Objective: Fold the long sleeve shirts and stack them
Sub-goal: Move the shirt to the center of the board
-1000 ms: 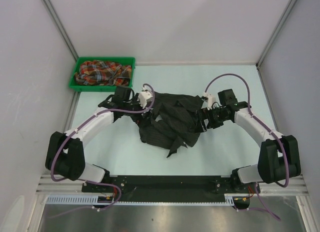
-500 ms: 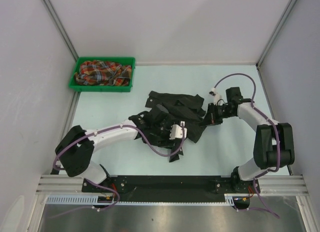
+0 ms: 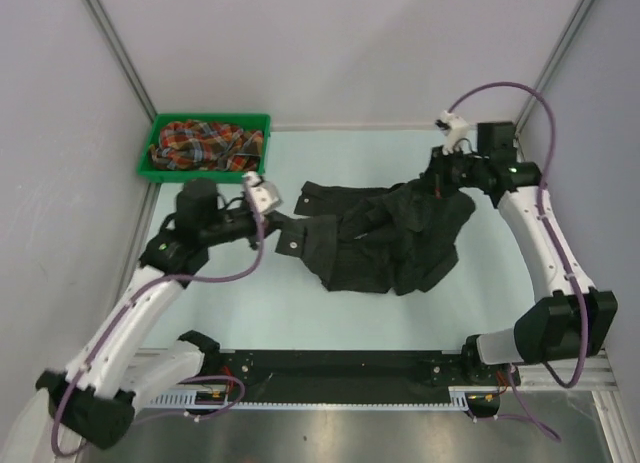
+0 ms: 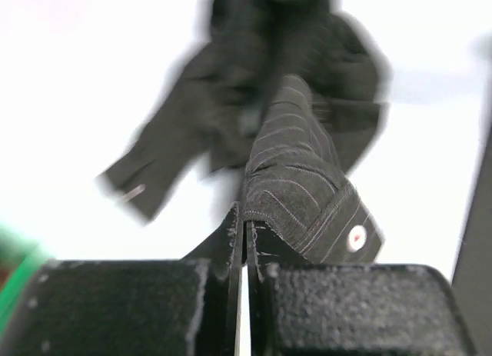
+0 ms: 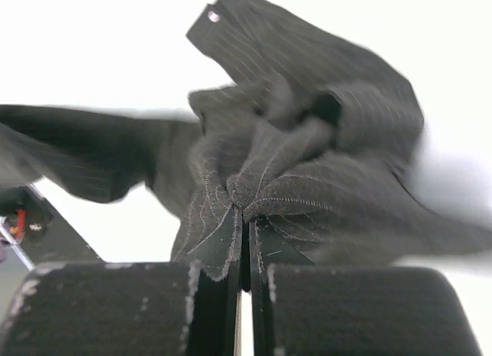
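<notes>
The black pinstriped shirt [image 3: 390, 238] lies crumpled mid-table, drawn out between my two grippers. My left gripper [image 3: 278, 223] is shut on a cuff at the shirt's left end. In the left wrist view the jaws [image 4: 245, 227] pinch the buttoned cuff [image 4: 304, 179], and the rest of the shirt hangs blurred beyond. My right gripper [image 3: 438, 179] is shut on a bunched fold at the shirt's far right. The right wrist view has the cloth [image 5: 323, 156] gathered into the pinched jaws [image 5: 246, 217]. The plaid shirt [image 3: 205, 143] lies heaped in the bin.
The green plastic bin [image 3: 203, 177] sits at the table's far left corner, close to my left arm. Pale walls with metal posts enclose the table on the left, back and right. A black base rail [image 3: 340, 365] runs along the near edge.
Both grippers have shut on the black shirt. The left arm swung from the shirt's front back to the left with a cuff. The right arm pulled away toward the far right, stretching the shirt.
</notes>
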{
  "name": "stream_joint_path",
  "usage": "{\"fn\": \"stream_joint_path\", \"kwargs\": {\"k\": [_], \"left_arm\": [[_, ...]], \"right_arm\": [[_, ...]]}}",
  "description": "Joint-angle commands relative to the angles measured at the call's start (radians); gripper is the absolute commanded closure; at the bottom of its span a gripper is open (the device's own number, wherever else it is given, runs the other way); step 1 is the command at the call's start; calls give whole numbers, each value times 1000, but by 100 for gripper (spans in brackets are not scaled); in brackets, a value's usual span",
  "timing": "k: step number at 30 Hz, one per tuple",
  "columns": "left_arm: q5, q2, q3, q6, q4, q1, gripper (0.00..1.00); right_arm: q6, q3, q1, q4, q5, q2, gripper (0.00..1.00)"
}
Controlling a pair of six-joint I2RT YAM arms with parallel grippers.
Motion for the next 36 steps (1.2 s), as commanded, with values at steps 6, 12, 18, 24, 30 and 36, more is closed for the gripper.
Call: {"fn": "stream_joint_path", "kwargs": {"k": [6, 12, 18, 24, 30, 36], "left_arm": [[53, 5, -120, -103, -222, 510, 100], [-82, 113, -97, 29, -312, 633, 84], [-4, 160, -38, 201, -319, 620, 35], [-41, 264, 16, 350, -323, 411, 8], [-40, 350, -14, 469, -285, 167, 1], [-171, 389, -109, 546, -167, -90, 1]], "right_arm": [[-31, 261, 446, 88, 314, 378, 86], [-66, 252, 285, -100, 161, 313, 0], [-150, -50, 34, -28, 87, 147, 0], [-149, -113, -43, 29, 90, 308, 4], [-82, -112, -58, 160, 136, 406, 5], [-56, -67, -70, 219, 132, 487, 4]]}}
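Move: The left hand holds one sleeve end of the dark shirt aloft; the board's centre lies about 4 cm ahead of it, 6 cm to its right and 20 cm below. The shirt's loose cuff lies some 14 cm straight ahead of that hand, also 20 cm down, and the green bin about 28 cm ahead and 30 cm left. The right hand, holding the shirt's other side, has the centre about 17 cm to its left, 6 cm back, 20 cm below. Both hands, still pinching the raised shirt, sweep it left together, about 19 cm with the left and 16 cm with the right, sinking some 10 cm, then open wide and let it go. The left hand turns counter-clockwise on the way out, then comes back right about 15 cm, turning clockwise and sinking a little; the right hand swings back right some 20 cm, then drops about 12 cm, open, low beside the shirt's right end. ##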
